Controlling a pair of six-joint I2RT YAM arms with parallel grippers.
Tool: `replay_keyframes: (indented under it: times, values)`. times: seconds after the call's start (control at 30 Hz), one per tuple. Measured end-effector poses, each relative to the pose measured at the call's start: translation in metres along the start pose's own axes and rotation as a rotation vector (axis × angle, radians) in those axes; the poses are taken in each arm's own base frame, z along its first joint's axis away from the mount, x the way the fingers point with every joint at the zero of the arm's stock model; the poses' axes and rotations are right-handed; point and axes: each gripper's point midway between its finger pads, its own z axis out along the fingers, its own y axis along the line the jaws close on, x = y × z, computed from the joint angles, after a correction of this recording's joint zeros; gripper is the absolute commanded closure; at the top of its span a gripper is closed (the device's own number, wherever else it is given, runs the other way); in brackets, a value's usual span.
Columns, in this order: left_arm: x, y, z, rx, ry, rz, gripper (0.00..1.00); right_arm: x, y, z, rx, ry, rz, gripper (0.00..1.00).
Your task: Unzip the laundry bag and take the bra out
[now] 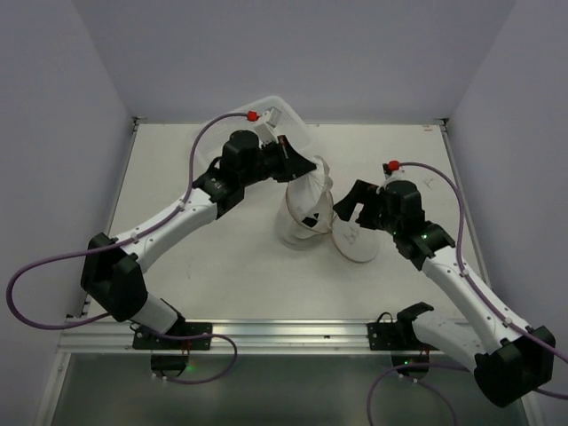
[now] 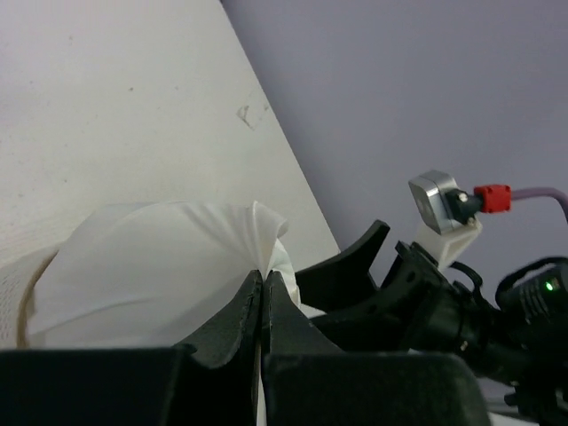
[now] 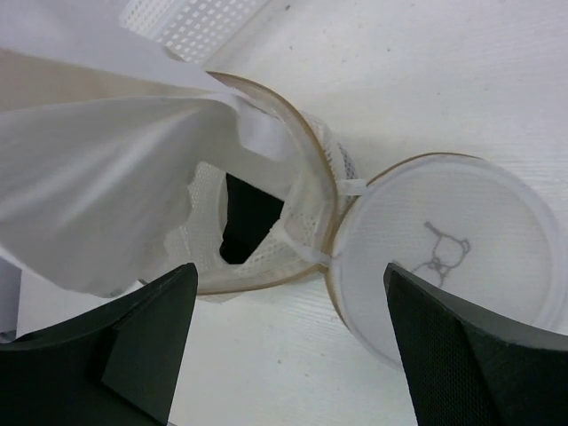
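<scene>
The laundry bag (image 1: 304,213) stands unzipped mid-table, its tan-rimmed mouth (image 3: 293,177) gaping. Its round lid (image 3: 448,257), with the bra drawing, hangs open to the right. Inside the mouth shows the black bra (image 3: 248,217), partly hidden by a white cloth. My left gripper (image 1: 300,169) is shut on a fold of the white cloth coming out of the bag and holds it lifted; the jaws (image 2: 264,273) are pressed together on the cloth. My right gripper (image 3: 288,275) is open just in front of the bag's mouth and lid hinge, holding nothing, beside the lid (image 1: 357,240) in the top view.
A white perforated plastic basket (image 1: 286,117) stands tilted at the back behind the left wrist, its wall (image 3: 191,22) also in the right wrist view. Walls close in the table on three sides.
</scene>
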Motion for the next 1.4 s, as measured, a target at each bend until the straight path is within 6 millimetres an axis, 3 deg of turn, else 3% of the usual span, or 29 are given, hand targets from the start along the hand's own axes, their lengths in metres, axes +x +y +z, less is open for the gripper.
replay_keyframes:
  times: [0.1, 0.3, 0.4, 0.53, 0.7, 0.8, 0.93, 1.1, 1.3, 1.4]
  values:
    - [-0.005, -0.022, -0.004, 0.085, 0.022, 0.052, 1.00, -0.007, -0.014, -0.008, 0.035, -0.026, -0.003, 0.12]
    - [-0.003, -0.048, -0.014, 0.205, 0.055, 0.142, 1.00, -0.022, -0.009, -0.031, 0.005, -0.105, -0.026, 0.11]
    - [-0.014, -0.059, -0.024, 0.222, 0.023, 0.197, 1.00, -0.032, -0.007, -0.043, 0.002, -0.164, -0.026, 0.11]
    - [-0.053, -0.086, -0.037, 0.242, -0.064, 0.256, 1.00, -0.038, -0.005, -0.049, -0.001, -0.194, -0.026, 0.11]
    - [-0.126, -0.114, -0.067, 0.223, -0.221, 0.306, 1.00, -0.039, -0.007, -0.049, 0.010, -0.199, -0.025, 0.11]
    - [-0.170, -0.117, -0.083, 0.192, -0.320, 0.326, 1.00, -0.039, -0.008, -0.049, 0.012, -0.197, -0.024, 0.11]
    - [-0.216, -0.091, -0.096, 0.085, -0.421, 0.316, 1.00, -0.038, -0.008, -0.049, 0.011, -0.195, -0.023, 0.11]
    - [-0.257, -0.015, -0.092, -0.113, -0.503, 0.244, 1.00, -0.034, -0.005, -0.047, -0.008, -0.168, -0.024, 0.11]
    - [-0.278, 0.079, -0.075, -0.319, -0.549, 0.133, 1.00, -0.022, -0.003, -0.036, -0.025, -0.099, -0.025, 0.11]
    - [-0.279, 0.108, -0.066, -0.374, -0.557, 0.100, 1.00, -0.017, -0.002, -0.033, -0.037, -0.075, -0.025, 0.11]
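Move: The white basket, where the white cloth in the left fingers is bound, lies about 22 cm ahead of the left hand, 17 cm to its left and 25 cm below. The laundry bag stands right under that hand, some 2 cm back and 22 cm down. The black cloth inside the bag is roughly 2 cm ahead of the empty right hand, 10 cm to its left and 14 cm lower; the opened lid lies 2 cm to its right, 19 cm down. The white cloth, still pinched in the shut left fingers, is drawn up out of the laundry bag, at first slightly back, then steeply to over 20 cm higher, and swung forward and left to above the basket, sinking about 10 cm while the hand turns some 35 degrees counter-clockwise. The open right hand backs off right and up from the bag, then eases partly back left and down. ##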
